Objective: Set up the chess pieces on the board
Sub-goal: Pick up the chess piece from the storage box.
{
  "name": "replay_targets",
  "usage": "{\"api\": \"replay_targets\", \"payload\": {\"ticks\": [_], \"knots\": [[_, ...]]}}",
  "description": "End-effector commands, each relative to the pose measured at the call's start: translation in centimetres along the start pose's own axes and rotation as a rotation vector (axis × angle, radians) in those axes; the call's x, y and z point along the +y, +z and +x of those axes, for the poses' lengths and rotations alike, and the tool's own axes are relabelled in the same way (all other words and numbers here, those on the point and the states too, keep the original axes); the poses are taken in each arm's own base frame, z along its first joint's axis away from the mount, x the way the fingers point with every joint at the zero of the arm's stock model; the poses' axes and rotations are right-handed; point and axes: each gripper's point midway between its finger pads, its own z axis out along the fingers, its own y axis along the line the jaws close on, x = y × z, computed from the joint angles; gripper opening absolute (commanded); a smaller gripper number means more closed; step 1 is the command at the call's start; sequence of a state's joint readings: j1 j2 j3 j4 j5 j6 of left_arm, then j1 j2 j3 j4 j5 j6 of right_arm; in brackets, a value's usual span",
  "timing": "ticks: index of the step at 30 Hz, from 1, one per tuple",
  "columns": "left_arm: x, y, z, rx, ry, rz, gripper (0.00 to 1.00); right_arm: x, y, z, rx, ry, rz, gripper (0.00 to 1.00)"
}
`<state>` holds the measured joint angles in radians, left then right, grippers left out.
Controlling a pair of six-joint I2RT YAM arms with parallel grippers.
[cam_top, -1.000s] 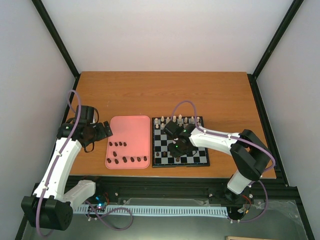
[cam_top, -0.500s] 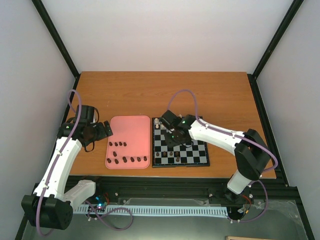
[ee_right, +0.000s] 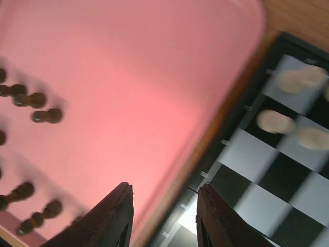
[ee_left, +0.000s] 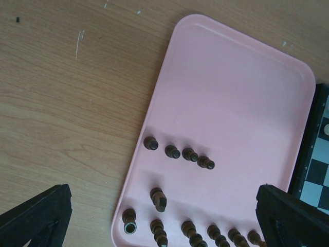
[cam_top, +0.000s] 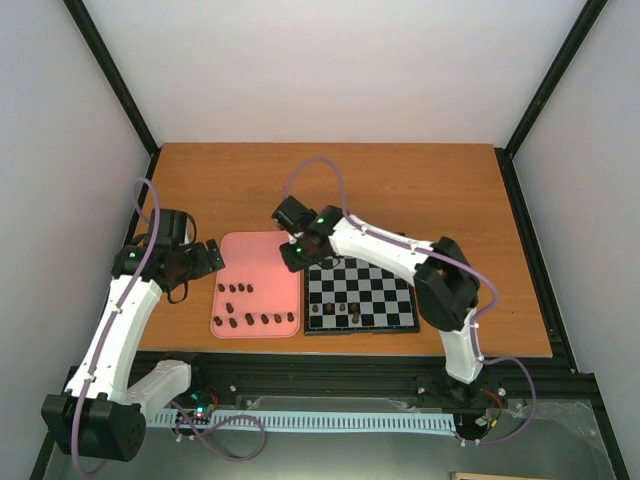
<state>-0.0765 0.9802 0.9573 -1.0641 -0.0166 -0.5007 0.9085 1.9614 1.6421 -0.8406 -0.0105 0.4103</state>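
The board [cam_top: 372,290] lies right of the pink tray [cam_top: 262,262]. Several dark brown chess pieces [cam_top: 252,320] stand or lie along the tray's near part, seen close in the left wrist view as chess pieces [ee_left: 180,153]. A few dark pieces [cam_top: 355,314] stand on the board's near rows. My right gripper [cam_top: 296,256] hangs over the tray's right edge by the board's far-left corner; in its blurred wrist view the right gripper [ee_right: 164,191] is open and holds nothing. My left gripper [cam_top: 205,258] hovers at the tray's left edge; the left gripper [ee_left: 163,193] is wide open above the pieces.
Cream-white pieces [ee_right: 275,121] stand on the board's far rows. The tray's far half [ee_left: 236,87] is bare pink. Wooden tabletop [cam_top: 330,185] stretches behind tray and board. Black frame posts [cam_top: 520,215] border the table's sides, and the right arm's purple cable [cam_top: 315,175] loops above the tray.
The right gripper has swung from the board's near rows up and left to the tray's right edge, its jaws now wider apart. The left arm has stayed put.
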Motion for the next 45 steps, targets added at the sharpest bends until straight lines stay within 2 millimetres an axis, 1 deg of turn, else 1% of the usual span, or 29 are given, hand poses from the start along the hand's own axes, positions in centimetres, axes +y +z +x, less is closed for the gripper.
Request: {"api": "replay_targets", "payload": {"ticks": [1,3,6,9,13,19,24,32,37,39,40,42,43,45], "knots": [[-0.5,-2.2,-1.6,-0.069,-0.028,0.028,1.00,5.4,1.9,0.1,0.035,-0.103,-0.126,0.34],[-0.5,-2.3,-1.6,-0.073,-0.029,0.025,1.00,7.4,2.8,-0.1,0.045,-0.134,-0.166,0.34],[-0.3,-2.5,-1.6,-0.074,-0.029,0.020,1.00,9.6,4.3,-0.2,0.064,-0.173,-0.204,0.33],[-0.3,-2.7,-1.6,-0.077,-0.029,0.018,1.00,11.0,5.8,0.1,0.087,-0.202,-0.225,0.33],[-0.2,-2.7,-1.5,-0.074,-0.025,0.012,1.00,12.2,6.8,0.0,0.101,-0.219,-0.255,0.33],[-0.1,-2.5,-1.4,-0.070,-0.026,0.011,1.00,12.6,8.5,-0.2,0.122,-0.235,-0.249,0.34],[-0.1,-2.4,-1.4,-0.067,-0.023,0.005,1.00,12.6,9.8,0.0,0.145,-0.236,-0.243,0.35],[0.1,-2.2,-1.4,-0.063,-0.027,-0.003,1.00,12.1,10.5,0.4,0.160,-0.233,-0.226,0.32],[0.1,-2.0,-1.2,-0.058,-0.029,-0.002,1.00,12.1,11.0,0.6,0.167,-0.231,-0.229,0.25],[0.1,-2.0,-1.2,-0.058,-0.030,-0.002,1.00,12.0,11.2,0.6,0.169,-0.231,-0.225,0.24],[0.1,-2.1,-1.2,-0.059,-0.028,-0.002,1.00,11.9,11.2,0.7,0.170,-0.230,-0.222,0.22],[0.1,-2.1,-1.2,-0.061,-0.030,0.000,1.00,12.2,10.6,-0.2,0.146,-0.234,-0.223,0.15],[0.1,-2.2,-1.2,-0.063,-0.032,0.001,1.00,12.1,10.4,-0.3,0.143,-0.233,-0.220,0.12],[0.1,-2.2,-1.2,-0.064,-0.032,0.001,1.00,11.9,10.2,-0.4,0.140,-0.235,-0.209,0.09]]}}
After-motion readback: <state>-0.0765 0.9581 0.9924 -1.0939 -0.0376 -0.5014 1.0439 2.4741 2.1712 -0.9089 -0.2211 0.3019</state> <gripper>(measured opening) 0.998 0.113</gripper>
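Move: In the storage box, the small chess piece at the right-hand end of the short row of four lies about 13 cm left of the right hand, 4 cm back and 9 cm below. Its row neighbour stands 2 cm farther left, level with it; the knight stands 5 cm left and 5 cm back of it; a back-row piece stands straight behind it by 8 cm. From the left hand, that chess piece is about 8 cm right, 1 cm ahead and 15 cm down. Swinging left about 13 cm across the storage box, the right hand sinks some 8 cm and draws back about 4, wrist turning roughly 20 degrees counter-clockwise and tilting a little more upright. The last few centimetres go almost straight down over the end chess piece, then the part-open fingers close and pinch it between their tips, with a slight rise beginning. ##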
